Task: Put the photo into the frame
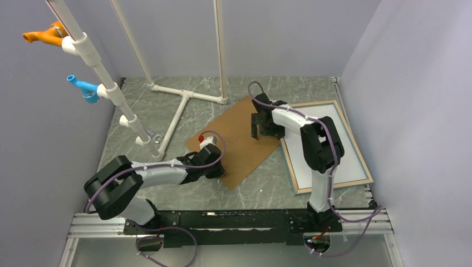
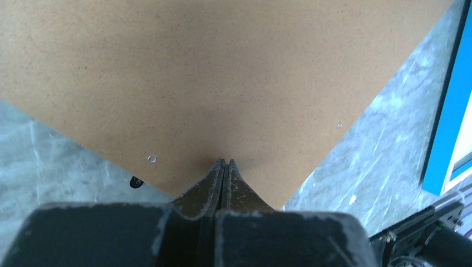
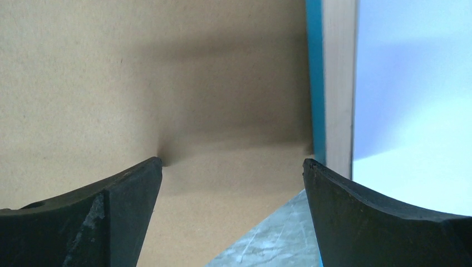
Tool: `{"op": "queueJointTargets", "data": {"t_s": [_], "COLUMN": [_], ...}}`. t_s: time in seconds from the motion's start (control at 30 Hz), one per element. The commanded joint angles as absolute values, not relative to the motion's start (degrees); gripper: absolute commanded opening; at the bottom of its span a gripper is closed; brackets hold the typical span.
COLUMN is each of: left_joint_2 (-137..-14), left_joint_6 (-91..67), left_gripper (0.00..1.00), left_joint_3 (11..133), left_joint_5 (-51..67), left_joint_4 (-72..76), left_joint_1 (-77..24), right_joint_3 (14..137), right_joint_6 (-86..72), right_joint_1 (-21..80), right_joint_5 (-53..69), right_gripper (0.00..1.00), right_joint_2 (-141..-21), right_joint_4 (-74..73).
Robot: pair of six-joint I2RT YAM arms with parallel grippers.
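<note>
The frame (image 1: 334, 186) lies flat at the right of the table, light wood face up, its blue side edge showing in the left wrist view (image 2: 448, 122) and the right wrist view (image 3: 314, 83). A plain white sheet (image 1: 350, 158) fills it; no printed side shows, so I cannot tell that it is the photo. The brown backing board (image 1: 239, 139) lies in the middle, its right corner against the frame. My left gripper (image 1: 220, 169) is shut, its tips (image 2: 225, 162) over the board's near corner. My right gripper (image 1: 260, 132) is open and empty above the board's right edge (image 3: 232, 162).
A white PVC pipe stand (image 1: 183, 103) with orange (image 1: 44, 36) and blue (image 1: 83, 88) fittings stands at the back left. Grey walls close in both sides. An aluminium rail (image 1: 234, 222) runs along the near edge. A small metal eyelet (image 2: 152, 158) sits in the board.
</note>
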State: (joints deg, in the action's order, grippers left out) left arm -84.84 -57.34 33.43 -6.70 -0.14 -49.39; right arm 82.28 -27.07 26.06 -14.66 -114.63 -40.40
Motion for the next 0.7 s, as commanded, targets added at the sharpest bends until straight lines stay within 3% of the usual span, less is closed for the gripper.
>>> {"op": "queueJointTargets", "data": {"t_s": [0.0, 0.3, 0.4, 0.5, 0.67], "left_joint_2": [-86.9, -75.7, -70.3, -66.2, -62.7], "left_joint_6": [-55.8, -55.2, -53.9, -52.2, -49.8], "left_gripper": [0.00, 0.00, 0.05, 0.18, 0.54], "left_joint_3": [28.7, 33.4, 34.9, 37.3, 40.4], "left_joint_5": [-0.6, -0.1, 0.6, 0.5, 0.2], "left_joint_4": [-25.4, -29.1, -29.8, -31.2, -32.5], "left_joint_1": [-53.7, -57.7, -57.7, -57.7, -56.2], "right_joint_3": [79.0, 74.6, 71.1, 68.5, 65.5], "right_joint_6": [-26.1, -28.7, -29.8, -30.4, -32.1], "right_joint_1": [30.2, 37.4, 39.1, 41.2, 44.5], "right_joint_5": [-9.1, -4.6, -1.4, -0.6, 1.5], "right_gripper": [1.00, 1.00, 0.99, 0.99, 0.99], "right_joint_2": [-111.8, -114.0, -113.3, -113.3, -113.4], "right_joint_4": [-40.2, -37.3, -35.0, -34.3, -33.1]}}
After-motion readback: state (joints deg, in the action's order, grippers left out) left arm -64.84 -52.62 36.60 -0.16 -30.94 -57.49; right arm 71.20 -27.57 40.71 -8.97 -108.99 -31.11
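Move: Both hands are low over the brown backing board, its middle some 14 cm ahead and 7 cm right of the left hand, and 12 cm left and 3 cm back from the right hand. The frame's middle lies about 26 cm right and 5 cm back from the right hand. The white pipe's near end is roughly 29 cm left and 7 cm ahead of the left hand. Left drags back 10 cm off the board, then rises, opening; right, still open, sweeps left-back 12 cm over it. ##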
